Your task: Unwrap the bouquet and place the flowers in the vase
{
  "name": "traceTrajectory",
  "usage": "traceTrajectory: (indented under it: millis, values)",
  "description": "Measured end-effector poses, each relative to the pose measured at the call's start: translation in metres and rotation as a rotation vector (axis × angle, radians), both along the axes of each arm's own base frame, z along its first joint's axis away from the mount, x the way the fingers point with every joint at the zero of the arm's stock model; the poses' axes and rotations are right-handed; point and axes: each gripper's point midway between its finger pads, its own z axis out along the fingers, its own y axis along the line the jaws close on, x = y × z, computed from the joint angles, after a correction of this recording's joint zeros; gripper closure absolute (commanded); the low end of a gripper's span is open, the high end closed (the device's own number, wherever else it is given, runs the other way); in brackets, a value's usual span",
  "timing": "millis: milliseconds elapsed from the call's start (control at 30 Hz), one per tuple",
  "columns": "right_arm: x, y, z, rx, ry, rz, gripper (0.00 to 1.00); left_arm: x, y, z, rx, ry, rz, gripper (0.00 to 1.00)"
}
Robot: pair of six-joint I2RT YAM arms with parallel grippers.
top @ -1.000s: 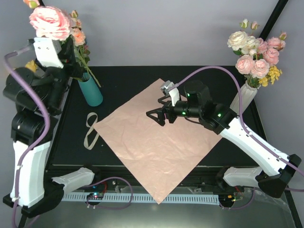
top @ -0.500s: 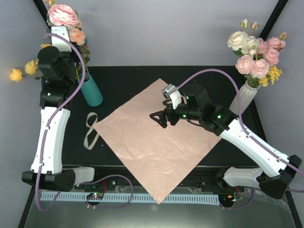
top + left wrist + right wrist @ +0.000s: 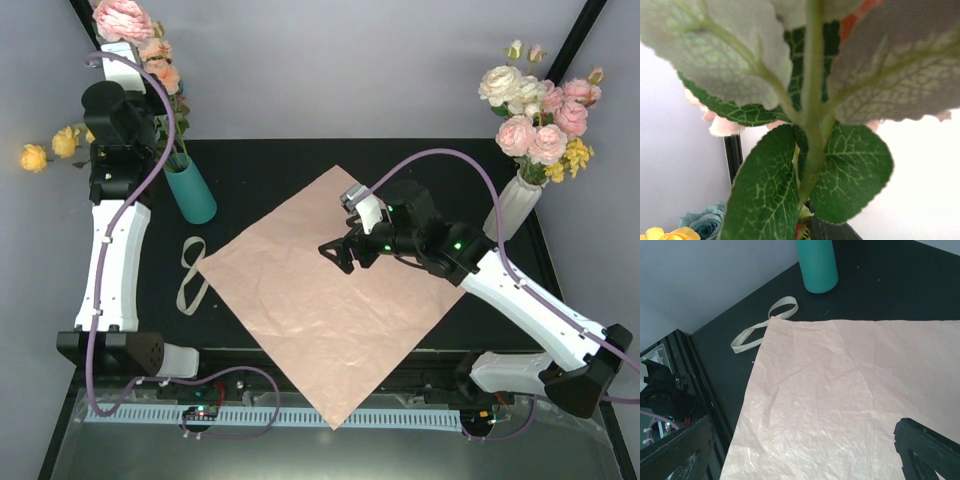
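The flowers (image 3: pixel 150 60) are held upright at the back left: a big pink rose on top, peach blooms below it, yellow roses (image 3: pixel 48 148) sticking out to the left. Their green stems (image 3: pixel 176 140) run down to the mouth of the teal vase (image 3: pixel 192 190); I cannot tell whether the ends are inside. My left gripper (image 3: pixel 146 112) is shut on the flowers. The left wrist view is filled by a stem (image 3: pixel 812 125) and leaves, which hide the fingers. My right gripper (image 3: pixel 340 255) hovers open over the flat pink paper (image 3: pixel 330 300), with nothing between its fingers (image 3: pixel 675 450).
The beige ribbon (image 3: pixel 192 272) lies looped on the black table (image 3: pixel 260 160) between the vase and the paper. A white ribbed vase (image 3: pixel 515 205) with cream and pink roses (image 3: pixel 535 110) stands at the back right. The paper's near corner overhangs the table's front edge.
My left arm has unfolded and stretched forward, carrying the flowers lower and further back above the teal vase. The right gripper has drifted slightly over the paper and stays open.
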Motion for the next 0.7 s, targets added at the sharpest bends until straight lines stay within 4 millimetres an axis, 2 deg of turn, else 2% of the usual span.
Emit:
traceTrajectory:
  millis: [300,433,467,500,567,600,633,700]
  values:
    - [0.002,0.000,-0.012,-0.041,0.015,0.002,0.00,0.013,0.016,-0.005,-0.079,-0.030,-0.004,0.98]
    - [0.004,-0.001,-0.013,-0.049,0.010,-0.007,0.00,0.018,0.015,-0.017,-0.083,-0.009,-0.012,0.89]
    - [0.004,-0.001,-0.014,-0.049,0.011,-0.008,0.00,0.020,0.015,-0.022,-0.084,0.001,-0.013,0.83]
    - [0.004,-0.001,-0.014,-0.051,0.013,-0.008,0.00,0.021,0.015,-0.026,-0.087,0.011,-0.014,0.70]
    - [0.005,0.000,-0.017,-0.057,0.017,-0.008,0.00,0.025,0.015,-0.034,-0.088,0.027,-0.017,0.24]
    - [0.005,0.000,-0.018,-0.061,0.021,-0.008,0.00,0.027,0.015,-0.037,-0.085,0.035,-0.019,0.11]
    - [0.005,0.001,-0.020,-0.065,0.025,-0.008,0.00,0.028,0.015,-0.039,-0.089,0.039,-0.019,0.05]
    - [0.006,0.001,-0.023,-0.075,0.033,-0.007,0.00,0.030,0.015,-0.042,-0.092,0.048,-0.018,0.01]
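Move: My left hand grips the pink roses' stem up high, nearly over the teal vase, whose middle is about 7 cm ahead, 5 cm left and some 43 cm below. Standing in that vase, the peach roses are about 7 cm ahead, 3 cm right and 8 cm below my hand; the blue roses about 7 cm ahead, 8 cm left and 18 cm below. From my right hand the vase lies roughly 28 cm ahead, 41 cm left and 20 cm lower. I ease my left hand some 3 cm forward and slightly left over the teal vase, keeping my grip on the pink roses' stem. Then I sink about 4 cm, spreading my fingers wide on the way down to let the stem go. My open right hand lowers about 2 cm above the paper. ##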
